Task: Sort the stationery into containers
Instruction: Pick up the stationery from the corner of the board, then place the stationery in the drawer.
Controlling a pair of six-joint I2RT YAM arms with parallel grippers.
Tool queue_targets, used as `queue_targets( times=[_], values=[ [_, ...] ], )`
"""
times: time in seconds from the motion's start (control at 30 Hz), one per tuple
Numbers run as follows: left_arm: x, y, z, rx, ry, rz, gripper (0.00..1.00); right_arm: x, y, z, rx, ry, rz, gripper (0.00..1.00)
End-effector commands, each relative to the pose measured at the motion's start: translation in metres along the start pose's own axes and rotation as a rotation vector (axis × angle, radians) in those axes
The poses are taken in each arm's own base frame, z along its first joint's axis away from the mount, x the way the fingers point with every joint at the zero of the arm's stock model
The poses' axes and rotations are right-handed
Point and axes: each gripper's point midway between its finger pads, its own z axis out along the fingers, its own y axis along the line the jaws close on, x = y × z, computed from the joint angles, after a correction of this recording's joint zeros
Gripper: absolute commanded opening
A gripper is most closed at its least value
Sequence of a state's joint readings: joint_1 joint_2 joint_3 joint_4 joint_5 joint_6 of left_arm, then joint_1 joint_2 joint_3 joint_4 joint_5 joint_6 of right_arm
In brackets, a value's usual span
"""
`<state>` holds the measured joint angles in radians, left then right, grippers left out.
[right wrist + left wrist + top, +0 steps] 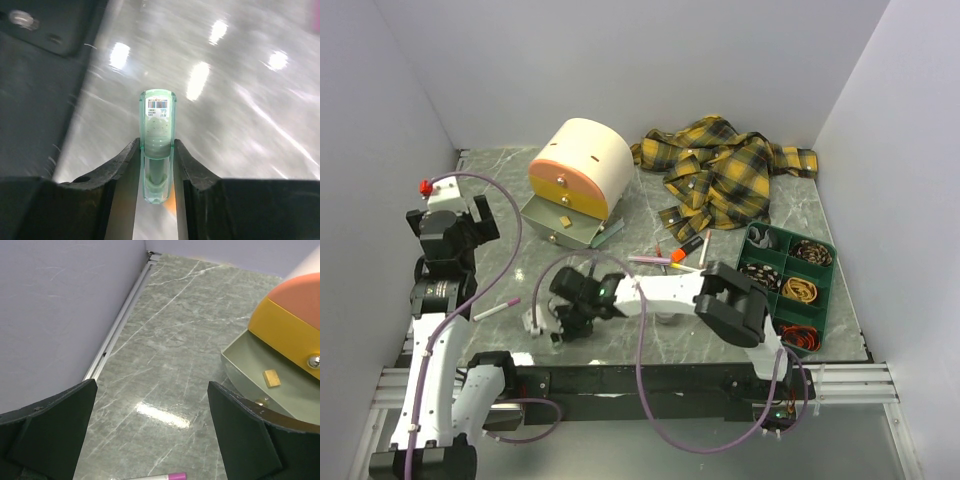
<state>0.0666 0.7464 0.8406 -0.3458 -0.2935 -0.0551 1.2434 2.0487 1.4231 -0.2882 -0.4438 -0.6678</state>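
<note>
In the right wrist view a pale green see-through marker (157,120) with a barcode label stands between the fingers of my right gripper (157,152), and both pads press against its sides just above the marble table. From above, that gripper (560,318) is low at the table's front, left of centre. My left gripper (152,430) hangs open over bare marble, with a white pen with a pink cap (170,476) just below it. The cream drawer box (582,165) has its lowest drawer (250,375) pulled out. The dark green tray (782,262) sits at the right.
A yellow-and-black plaid shirt (720,170) lies at the back right. Several pens and markers (670,258) are scattered mid-table. Coiled rubber bands (800,290) fill tray compartments. A small tan block (271,378) lies in the open drawer. White walls close in the left, back and right.
</note>
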Motion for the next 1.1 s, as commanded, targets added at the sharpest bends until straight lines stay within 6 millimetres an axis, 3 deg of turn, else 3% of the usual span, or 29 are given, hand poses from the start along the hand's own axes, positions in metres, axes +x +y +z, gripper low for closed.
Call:
queue_targets(
  times=[0.0, 0.1, 0.23, 0.37, 0.53, 0.77, 0.9, 1.07],
  values=[
    [-0.03, 0.005, -0.01, -0.011, -0.045, -0.122, 0.99, -0.04, -0.079, -0.088, 0.216, -0.092, 0.049, 0.13],
    [-0.018, -0.019, -0.023, 0.124, 0.056, -0.234, 0.99, -0.043, -0.115, -0.124, 0.321, -0.099, 0.12, 0.13],
    [-0.016, -0.034, -0.04, 0.234, 0.062, -0.233, 0.99, -0.044, -0.15, -0.171, 0.466, -0.129, 0.142, 0.13],
    [0.011, -0.051, -0.045, 0.349, 0.124, -0.164, 1.0, -0.036, -0.185, -0.192, 0.568, -0.12, 0.167, 0.13],
    [0.014, -0.076, -0.06, 0.533, 0.149, -0.105, 1.0, -0.027, -0.217, -0.187, 0.645, -0.119, 0.212, 0.13],
    [0.012, -0.081, -0.056, 0.533, 0.208, -0.173, 0.99, -0.01, -0.244, -0.168, 0.704, -0.086, 0.243, 0.13],
    [0.011, -0.088, -0.059, 0.546, 0.247, -0.305, 0.99, 0.014, -0.26, -0.155, 0.742, -0.048, 0.272, 0.15],
    [0.026, -0.09, -0.051, 0.531, 0.351, -0.517, 1.0, 0.018, -0.269, -0.159, 0.768, -0.057, 0.284, 0.15]
  ],
)
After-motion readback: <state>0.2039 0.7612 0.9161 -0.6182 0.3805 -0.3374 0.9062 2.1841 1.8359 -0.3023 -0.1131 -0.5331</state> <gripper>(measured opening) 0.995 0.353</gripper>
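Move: The right hand already holds the light-green stationery piece just off the table. The open drawer lies about 26 cm ahead and 2 cm to its left, roughly level with it, with the small wooden block inside 27 cm ahead and 2 cm left. The dark pen is 15 cm ahead and 5 cm right, and the other green piece is 25 cm ahead and 9 cm right. From the empty left hand the drawer is some 22 cm right, 9 cm ahead and 22 cm below. Keeping its pinch on the green piece, the right hand swings about 26 cm forward from the near edge of the table to the open drawer, arcing up some 17 cm and then sinking about 9 cm over the drawer's right part, while turning clockwise so the fingers point forward-left and down. Meanwhile the open, empty left hand shifts about 9 cm right and slightly back towards the drawer, turning clockwise and rolling its left side down. ##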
